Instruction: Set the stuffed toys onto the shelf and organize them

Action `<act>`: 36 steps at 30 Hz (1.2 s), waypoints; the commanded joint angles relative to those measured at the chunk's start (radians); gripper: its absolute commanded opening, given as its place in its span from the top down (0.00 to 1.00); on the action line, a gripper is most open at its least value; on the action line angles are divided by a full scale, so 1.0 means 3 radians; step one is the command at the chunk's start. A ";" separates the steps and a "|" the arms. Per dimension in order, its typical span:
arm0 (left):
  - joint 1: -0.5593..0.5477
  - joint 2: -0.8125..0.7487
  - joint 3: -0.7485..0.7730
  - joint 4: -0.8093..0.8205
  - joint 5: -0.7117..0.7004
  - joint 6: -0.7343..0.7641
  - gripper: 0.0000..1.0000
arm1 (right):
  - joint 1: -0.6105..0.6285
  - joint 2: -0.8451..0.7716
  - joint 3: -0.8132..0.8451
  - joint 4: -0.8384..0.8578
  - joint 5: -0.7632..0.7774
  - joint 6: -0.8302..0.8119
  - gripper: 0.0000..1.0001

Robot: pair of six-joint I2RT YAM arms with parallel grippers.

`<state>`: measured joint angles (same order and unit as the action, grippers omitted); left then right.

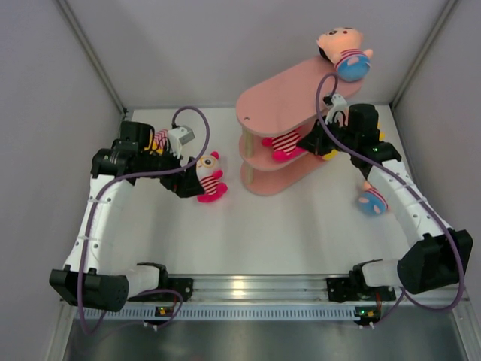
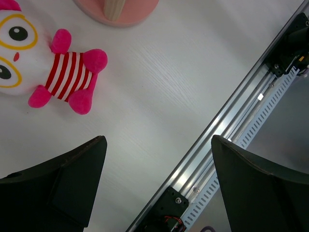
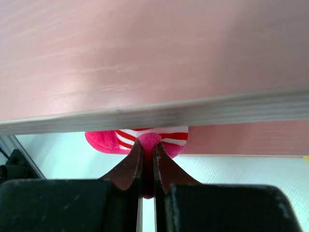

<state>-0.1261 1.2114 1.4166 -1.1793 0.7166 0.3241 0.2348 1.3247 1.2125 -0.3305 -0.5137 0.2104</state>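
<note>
The pink three-tier shelf stands at the back centre. A peach-headed toy with a blue bottom lies on the far end of its top board. My right gripper is shut on a limb of a hot pink toy in a striped shirt at the middle tier; in the right wrist view the gripper pinches that toy under a shelf board. My left gripper is open and empty beside a pink goggle-faced toy on the table, also in the left wrist view.
Another blue-bottomed toy lies on the table at the right, partly under my right arm. A striped and yellow toy is half hidden behind my left arm. The shelf foot and the near metal rail show in the left wrist view.
</note>
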 commanded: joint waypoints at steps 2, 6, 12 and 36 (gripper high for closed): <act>-0.0009 0.0037 0.0003 0.0019 0.0020 0.0024 0.05 | -0.0031 0.0048 0.0243 -0.0299 -0.0231 -0.0266 1.00; -0.0009 0.0048 -0.0013 0.0019 -0.0047 0.0034 0.05 | -0.0031 0.0104 0.0294 -0.0264 -0.0144 -0.0211 0.98; -0.0009 0.0216 -0.0186 0.0228 -0.0567 0.0091 0.07 | -0.0031 0.0074 0.0366 -0.0309 0.0116 -0.0236 0.49; -0.0086 0.2159 0.0161 0.1784 -0.1223 0.0894 0.39 | 0.0066 -0.0943 0.0284 -0.0959 0.0199 -0.0604 0.21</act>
<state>-0.1471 1.8584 1.4445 -0.6888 0.3023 0.5446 0.2401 1.0958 1.3003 -0.5983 -0.4324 0.0509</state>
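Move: The left hand, open, goes for the table panda: its middle lies about 16 cm ahead, 3 cm right and 21 cm below. The yellow toy lies about 31 cm ahead and 26 cm left, and the shelf's left end 19 cm ahead and 26 cm right, both on table level. The right hand still pinches the held panda in the shelf's middle tier, the toy's middle about 4 cm ahead, 10 cm left and roughly level; the top board's edge is some 3 cm ahead, 3 cm left and 6 cm above. The right hand stays almost in place while its fingers open wide and let go of the panda's leg, edging slightly right, then backs out of the shelf, back and up about 6 cm each way and some 3 cm to the right. After a short wait the left hand swings forward and down about 18 cm each way, drifting a little left, its fingers turning over some 25 degrees to point more steeply down at the table panda's head, and starts to close at the near left edge of that head. ##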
